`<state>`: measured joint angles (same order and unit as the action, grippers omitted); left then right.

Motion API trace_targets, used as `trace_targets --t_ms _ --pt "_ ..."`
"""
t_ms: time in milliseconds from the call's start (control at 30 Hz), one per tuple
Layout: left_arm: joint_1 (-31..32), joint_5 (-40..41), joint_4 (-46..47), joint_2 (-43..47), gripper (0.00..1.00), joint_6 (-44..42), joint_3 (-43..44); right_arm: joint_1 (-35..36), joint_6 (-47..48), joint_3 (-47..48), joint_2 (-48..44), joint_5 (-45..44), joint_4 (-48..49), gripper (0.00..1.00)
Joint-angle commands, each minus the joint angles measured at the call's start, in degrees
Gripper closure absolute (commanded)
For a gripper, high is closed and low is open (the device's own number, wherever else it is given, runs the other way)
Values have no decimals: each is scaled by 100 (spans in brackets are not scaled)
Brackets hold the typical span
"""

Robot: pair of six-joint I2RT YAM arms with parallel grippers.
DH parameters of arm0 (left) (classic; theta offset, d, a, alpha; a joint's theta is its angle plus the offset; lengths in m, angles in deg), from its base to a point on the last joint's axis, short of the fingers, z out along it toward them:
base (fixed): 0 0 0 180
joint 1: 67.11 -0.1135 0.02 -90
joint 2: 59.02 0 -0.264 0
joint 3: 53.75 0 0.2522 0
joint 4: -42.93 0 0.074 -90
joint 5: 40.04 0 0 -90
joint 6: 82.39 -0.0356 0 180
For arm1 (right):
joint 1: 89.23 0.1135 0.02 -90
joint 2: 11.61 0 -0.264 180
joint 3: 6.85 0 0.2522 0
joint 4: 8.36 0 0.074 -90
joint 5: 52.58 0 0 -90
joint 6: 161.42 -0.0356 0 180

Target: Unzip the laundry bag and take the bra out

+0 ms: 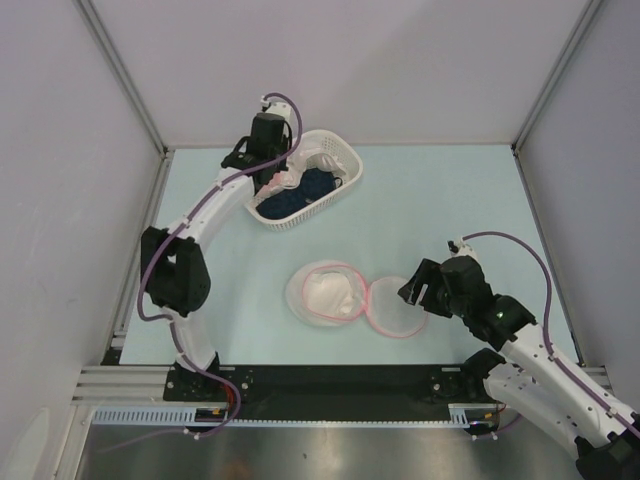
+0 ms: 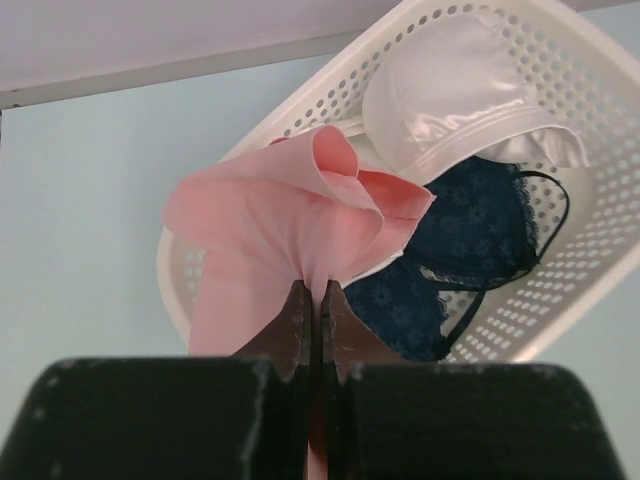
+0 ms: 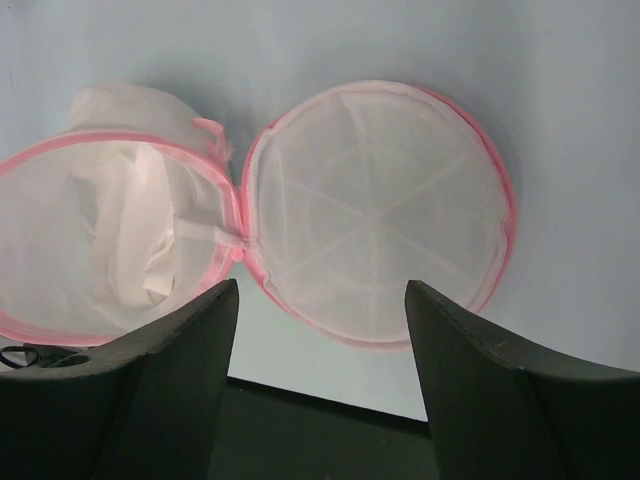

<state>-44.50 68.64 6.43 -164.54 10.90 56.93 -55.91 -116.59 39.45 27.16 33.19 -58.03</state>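
The laundry bag (image 1: 325,293) lies unzipped in the middle of the table, its two pink-edged mesh halves spread side by side. In the right wrist view the flat half (image 3: 375,210) is ahead and the deeper half (image 3: 110,230), with white folds inside, is to the left. My right gripper (image 3: 322,285) is open just short of the flat half's rim, holding nothing. My left gripper (image 2: 313,295) is shut on the salmon-pink bra (image 2: 290,215), which hangs over the near end of the basket. From above, that gripper (image 1: 272,178) is at the basket's left end.
The white lattice basket (image 2: 600,120) stands at the back left and holds a white cloth (image 2: 460,90) and a dark blue lace cloth (image 2: 470,230). Its rim (image 1: 340,160) is near the back wall. Grey walls close in both sides.
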Motion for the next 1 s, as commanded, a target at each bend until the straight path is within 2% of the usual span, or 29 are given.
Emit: trace_targets --t_ms 0,233,567,600,667,700,767,800,900,967 --pt "-20 119 341 -433 100 -285 502 34 61 -19 -123 54 153 27" --pt "138 -4 315 -1058 100 -468 749 34 61 7 -1 124 259 27" --pt "490 57 183 -1244 100 -391 714 43 61 7 0 115 285 27" --pt "490 31 104 -1243 97 -303 705 52 61 16 0 115 277 27" --pt "490 -74 51 -1156 87 -153 635 43 61 -1 -9 115 277 27" --pt "499 -83 16 -1103 68 -101 609 60 61 -1 -9 115 277 27" --pt "499 -75 -54 -946 47 -48 521 52 61 -1 -9 115 268 26" --pt "507 -75 -81 -884 29 13 494 52 69 -10 -9 115 268 26" --pt "560 -5 -195 -560 9 75 424 69 69 -19 -27 89 250 26" --pt "604 74 -283 -357 5 84 380 69 61 -19 -27 45 206 25"
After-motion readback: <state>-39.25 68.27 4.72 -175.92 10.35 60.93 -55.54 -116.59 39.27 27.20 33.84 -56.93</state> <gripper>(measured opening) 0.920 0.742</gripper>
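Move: From the left gripper, which already pinches the pink bra, the middle of the white basket is about 2 cm ahead, 4 cm to the right and 18 cm below. In the basket, the navy bra lies some 2 cm back, 5 cm right of the gripper, and the white satin bra about 6 cm ahead and 8 cm right, both roughly 18 cm down. From the right gripper, the basket is about 32 cm ahead, 26 cm left and 7 cm below. Lower the left gripper about 8 cm towards the basket with the pink bra still pinched, edging forward at first, then drawing back again while shifting some 6 cm to the right, with only a slight tip and turn of the wrist. Once down, stop sinking and open the fingers wide to let go of the bra. ##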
